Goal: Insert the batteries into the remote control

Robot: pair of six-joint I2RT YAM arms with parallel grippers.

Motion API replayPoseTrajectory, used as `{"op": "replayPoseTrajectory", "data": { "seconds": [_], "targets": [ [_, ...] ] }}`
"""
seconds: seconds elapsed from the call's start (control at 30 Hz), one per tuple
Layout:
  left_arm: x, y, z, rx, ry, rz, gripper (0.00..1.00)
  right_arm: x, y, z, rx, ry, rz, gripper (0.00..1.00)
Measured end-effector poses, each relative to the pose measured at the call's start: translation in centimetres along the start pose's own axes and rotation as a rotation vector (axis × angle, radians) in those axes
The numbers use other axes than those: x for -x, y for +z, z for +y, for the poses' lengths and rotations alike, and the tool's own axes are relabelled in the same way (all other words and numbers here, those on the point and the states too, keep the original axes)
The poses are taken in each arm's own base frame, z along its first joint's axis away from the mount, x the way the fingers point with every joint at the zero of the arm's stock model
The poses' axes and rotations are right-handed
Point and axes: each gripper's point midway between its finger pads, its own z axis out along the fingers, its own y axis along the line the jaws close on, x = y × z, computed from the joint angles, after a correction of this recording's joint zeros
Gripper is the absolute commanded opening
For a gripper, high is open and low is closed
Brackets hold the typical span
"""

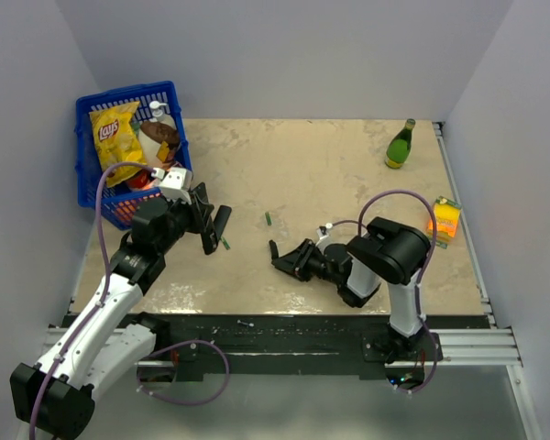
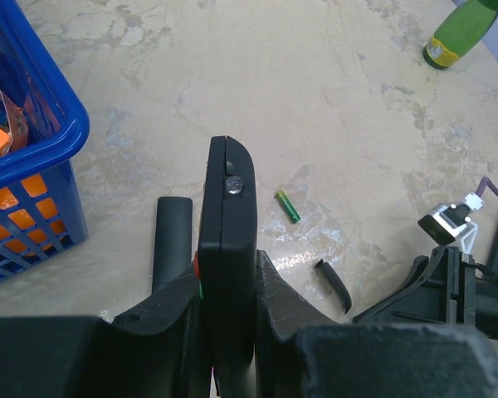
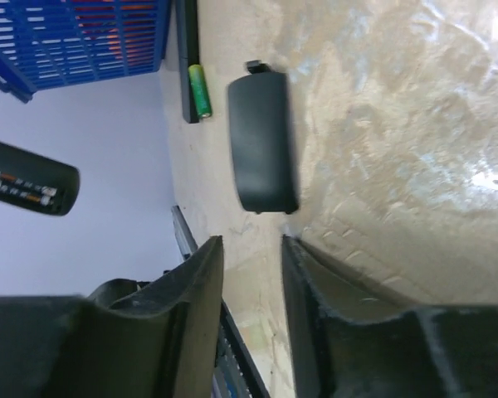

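Note:
My left gripper (image 2: 227,269) is shut on the black remote control (image 2: 227,207), held edge-on above the table, with a small silvery part showing near its far end. One thin green battery (image 2: 287,206) lies on the table just right of it, and a second battery (image 1: 268,218) lies farther towards the middle. The small black back cover (image 3: 263,141) stands on its long edge just ahead of my right gripper (image 3: 249,240), which is open with nothing between its fingers. In the top view the right gripper (image 1: 289,259) is low over the table near the middle front.
A black bar (image 2: 173,236) lies on the table left of the held remote. A blue basket (image 1: 126,92) with a crisp bag stands at the back left. A green bottle (image 1: 401,145) stands at the back right, and an orange carton (image 1: 445,220) at the right edge.

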Motion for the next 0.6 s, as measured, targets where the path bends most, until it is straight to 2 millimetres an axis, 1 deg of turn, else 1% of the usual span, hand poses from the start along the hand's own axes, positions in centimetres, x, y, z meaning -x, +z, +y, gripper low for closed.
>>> {"op": "replayPoseTrajectory", "data": {
  "seconds": [0.1, 0.2, 0.3, 0.37, 0.43, 0.6],
  "targets": [
    [0.0, 0.0, 0.0, 0.000, 0.000, 0.002, 0.00, 0.5, -0.8, 0.9, 0.029, -0.004, -0.027, 0.63],
    [-0.1, 0.1, 0.0, 0.001, 0.000, 0.003, 0.00, 0.9, -1.7, 1.7, 0.040, -0.017, -0.055, 0.71],
    [-0.1, 0.1, 0.0, 0.000, 0.000, 0.003, 0.00, 1.6, -2.6, 2.8, 0.039, -0.054, -0.083, 0.77],
    [-0.1, 0.1, 0.0, 0.000, 0.000, 0.003, 0.00, 2.2, -2.9, 4.1, 0.029, -0.109, -0.102, 0.77],
    [-0.1, 0.1, 0.0, 0.000, 0.000, 0.003, 0.00, 3.2, -3.0, 5.5, -0.013, -0.180, -0.127, 0.76],
    [-0.1, 0.1, 0.0, 0.000, -0.001, 0.003, 0.00, 6.9, -2.3, 10.6, -0.141, -0.406, -0.182, 0.69]
  ]
}}
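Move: The battery cover lies just off the right fingertips, about 3 cm ahead and 2 cm left of that hand and barely a centimetre lower. At table height too, one green battery is some 11 cm ahead and 3 cm left, and another about 5 cm ahead and 14 cm left. The remote in the left hand is roughly 7 cm ahead, 17 cm left and 20 cm up. From the left hand the cover lies some 3 cm back, 17 cm right and 21 cm below. Upward and away from the battery cover, the right hand climbs about 12 cm, at first edging a little to its right, then swinging forward some 5 cm as it rises faster. Its partly open fingers spread wide, and the wrist rolls roughly 25 degrees while the fingertips dip slightly more downward. ##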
